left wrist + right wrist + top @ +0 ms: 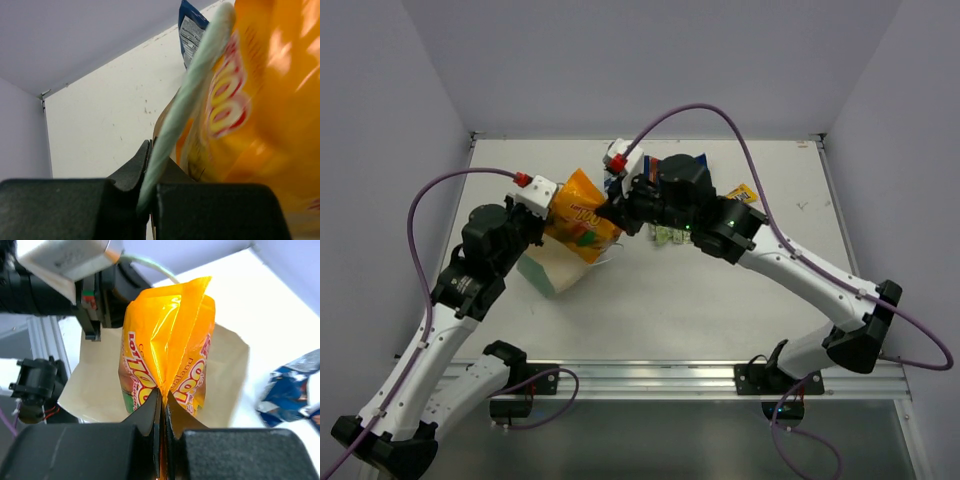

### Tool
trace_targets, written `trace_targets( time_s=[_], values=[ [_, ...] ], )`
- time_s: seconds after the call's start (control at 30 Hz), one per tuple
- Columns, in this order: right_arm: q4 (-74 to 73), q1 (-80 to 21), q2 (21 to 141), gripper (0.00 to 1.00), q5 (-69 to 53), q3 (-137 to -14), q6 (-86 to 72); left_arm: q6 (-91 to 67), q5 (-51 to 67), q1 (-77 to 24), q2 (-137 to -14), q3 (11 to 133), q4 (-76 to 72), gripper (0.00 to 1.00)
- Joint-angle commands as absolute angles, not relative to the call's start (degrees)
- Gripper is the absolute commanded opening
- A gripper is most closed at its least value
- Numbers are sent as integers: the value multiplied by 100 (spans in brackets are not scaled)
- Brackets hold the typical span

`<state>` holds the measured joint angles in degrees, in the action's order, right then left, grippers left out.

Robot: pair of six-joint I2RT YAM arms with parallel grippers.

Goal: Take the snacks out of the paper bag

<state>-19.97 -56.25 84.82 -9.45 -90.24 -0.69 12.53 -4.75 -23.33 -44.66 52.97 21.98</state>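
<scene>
The mint-green paper bag lies tilted left of the table's middle. My left gripper is shut on its rim, and the left wrist view shows the green twisted handle lying across that gripper. An orange pouch is held just outside the bag's mouth. My right gripper is shut on the pouch's top seam, which the right wrist view shows between its fingers, with the orange pouch in front of the bag's cream inside.
Other snacks lie behind the right arm: a dark blue chip bag, pale green sachets and a yellow candy pack. White walls close the table at the back and sides.
</scene>
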Motion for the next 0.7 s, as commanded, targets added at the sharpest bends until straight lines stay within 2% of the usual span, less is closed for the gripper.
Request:
trace_targets(
  time_s=[0.0,0.13,0.37,0.5,0.67],
  values=[
    [-1494,-5153,7797,0,-755,-9492,-17,1204,-729,-2338,-4438,5335,2074,0],
    [-1337,-4782,7515,0,-1265,-9475,-500,1143,-633,-2338,-4526,5317,2057,0],
    [-1292,-4106,7234,0,7,-9405,-720,1116,-703,-2338,-4535,5309,2048,0],
    [-1388,-2747,7146,0,693,-8983,-1089,1038,-765,-2338,-4570,5309,2092,0],
    [-1512,-1540,7434,0,1168,-8413,-1415,958,-765,-2329,-4623,5326,2100,0]
  ],
)
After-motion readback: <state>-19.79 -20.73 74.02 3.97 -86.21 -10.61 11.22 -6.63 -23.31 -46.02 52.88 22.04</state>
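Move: The right hand already holds the orange snack bag above the paper bag's mouth. The paper bag's middle is some 10 cm to its left, 5 cm ahead and 24 cm below. The yellow snack lies on the table about 31 cm ahead, 31 cm to the right and 34 cm down. Nearer are the light-blue snack, 25 ahead and 25 right, and the green snack, 21 ahead and 16 right. From the left hand, the yellow snack is roughly 26 cm ahead and 43 cm right. Sweeping right and forward, faster as it goes, the right hand carries the pinched orange bag away from the paper bag towards the yellow snack, about 26 cm right and 16 cm forward. It first rises some 8 cm, then sinks about 3, while the wrist swings some 50 degrees clockwise. The left fingers stay shut on the paper bag's rim, almost still. ##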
